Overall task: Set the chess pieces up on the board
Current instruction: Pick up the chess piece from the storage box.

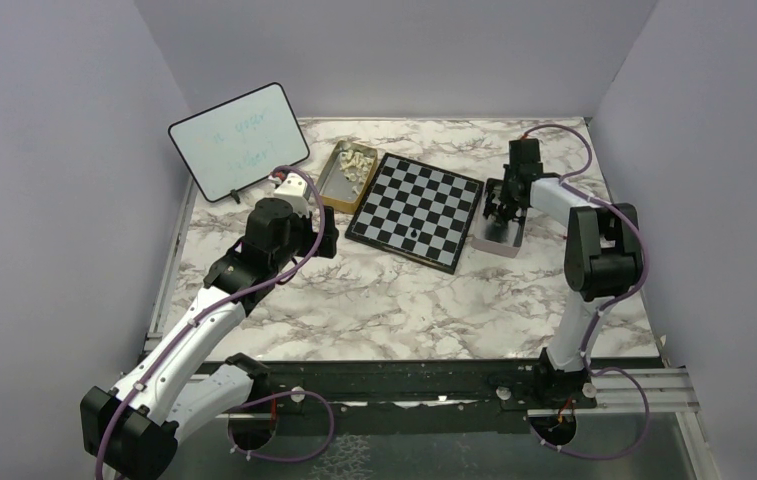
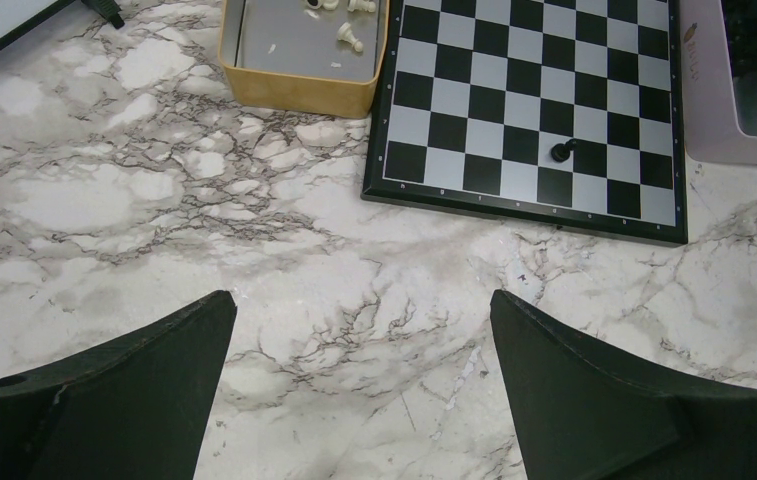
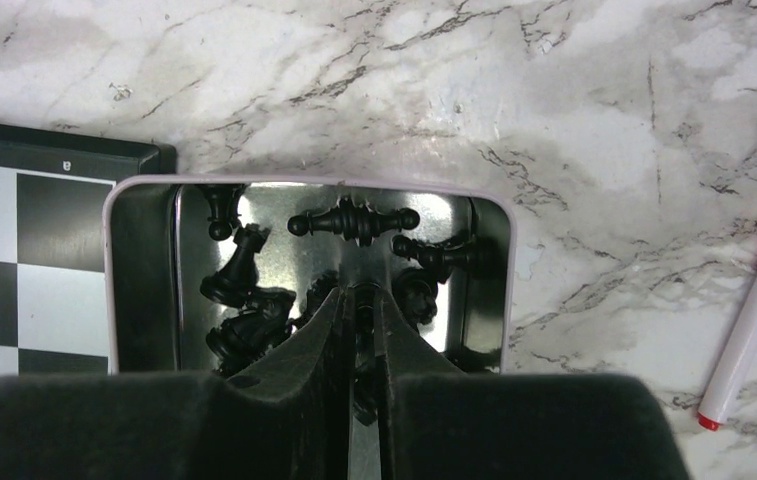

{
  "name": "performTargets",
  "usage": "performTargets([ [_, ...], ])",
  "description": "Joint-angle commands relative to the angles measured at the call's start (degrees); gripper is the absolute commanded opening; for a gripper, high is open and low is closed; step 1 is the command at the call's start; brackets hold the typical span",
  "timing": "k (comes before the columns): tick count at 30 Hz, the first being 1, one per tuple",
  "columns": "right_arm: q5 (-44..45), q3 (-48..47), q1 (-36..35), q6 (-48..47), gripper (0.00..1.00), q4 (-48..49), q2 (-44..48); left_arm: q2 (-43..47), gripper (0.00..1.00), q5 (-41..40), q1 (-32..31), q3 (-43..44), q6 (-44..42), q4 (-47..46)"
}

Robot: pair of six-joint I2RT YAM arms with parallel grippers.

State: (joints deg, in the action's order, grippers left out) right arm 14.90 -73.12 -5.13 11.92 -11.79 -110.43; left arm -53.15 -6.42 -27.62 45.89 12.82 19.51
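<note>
The board (image 1: 416,210) lies at the middle back of the marble table, with one black chess piece (image 1: 412,234) standing near its front edge, also seen in the left wrist view as the black chess piece (image 2: 563,151). Several black chess pieces (image 3: 354,220) lie in a small silver tin (image 3: 304,181) right of the board. My right gripper (image 3: 362,300) reaches down into that tin, its fingers shut on a black piece between them. Cream-white pieces (image 2: 351,38) lie in a gold tin (image 2: 294,92) left of the board. My left gripper (image 2: 362,305) hangs open over bare marble.
A white dry-erase board (image 1: 239,140) leans at the back left left of the gold tin (image 1: 339,185). A red-capped marker (image 3: 754,320) lies on the marble right of the silver tin. Purple walls close in the table on three sides.
</note>
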Motion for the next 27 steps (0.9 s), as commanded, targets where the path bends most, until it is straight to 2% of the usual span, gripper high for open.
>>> performTargets([
  [1,-0.5,-1.5,0.3,-0.5,0.14,-3.3,4.2,0.9,0.99,1.0,-0.3,0.3,-0.2,0.1],
  [16,-3.8,0.4,-0.9,0.7,0.14,-9.1,13.1,0.8,0.99,1.8,-0.3,0.2,0.0,0.0],
  [27,-7.7,6.2,-6.8,2.7,0.14,-11.7,24.8,1.4,0.99,1.1,-0.3,0.1,-0.1,-0.3],
])
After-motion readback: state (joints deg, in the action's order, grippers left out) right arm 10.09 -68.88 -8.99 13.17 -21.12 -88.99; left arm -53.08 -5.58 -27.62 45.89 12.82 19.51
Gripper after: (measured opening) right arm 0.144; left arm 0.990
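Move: A black chess piece is already pinched between the right fingertips, down among the other black pieces, whose pile centres about 2 cm ahead and 2 cm left. The storage box's middle is about level with the hand and 2 cm left. The chess board, where the piece is due, has its middle some 22 cm left and level ahead; a marker lies about 15 cm right and 4 cm back. From the idle left hand the board's middle is about 18 cm ahead, 20 cm right and 18 cm below. The black piece, still gripped by the right fingers, is lifted out of the storage box: almost straight up at first, then faster, with a growing sweep back and left, about 11 cm up in all and some 5 cm back and 4 cm left. The fingers keep their hold while the hand tips up and swings counter-clockwise a little, less than 10 degrees. ##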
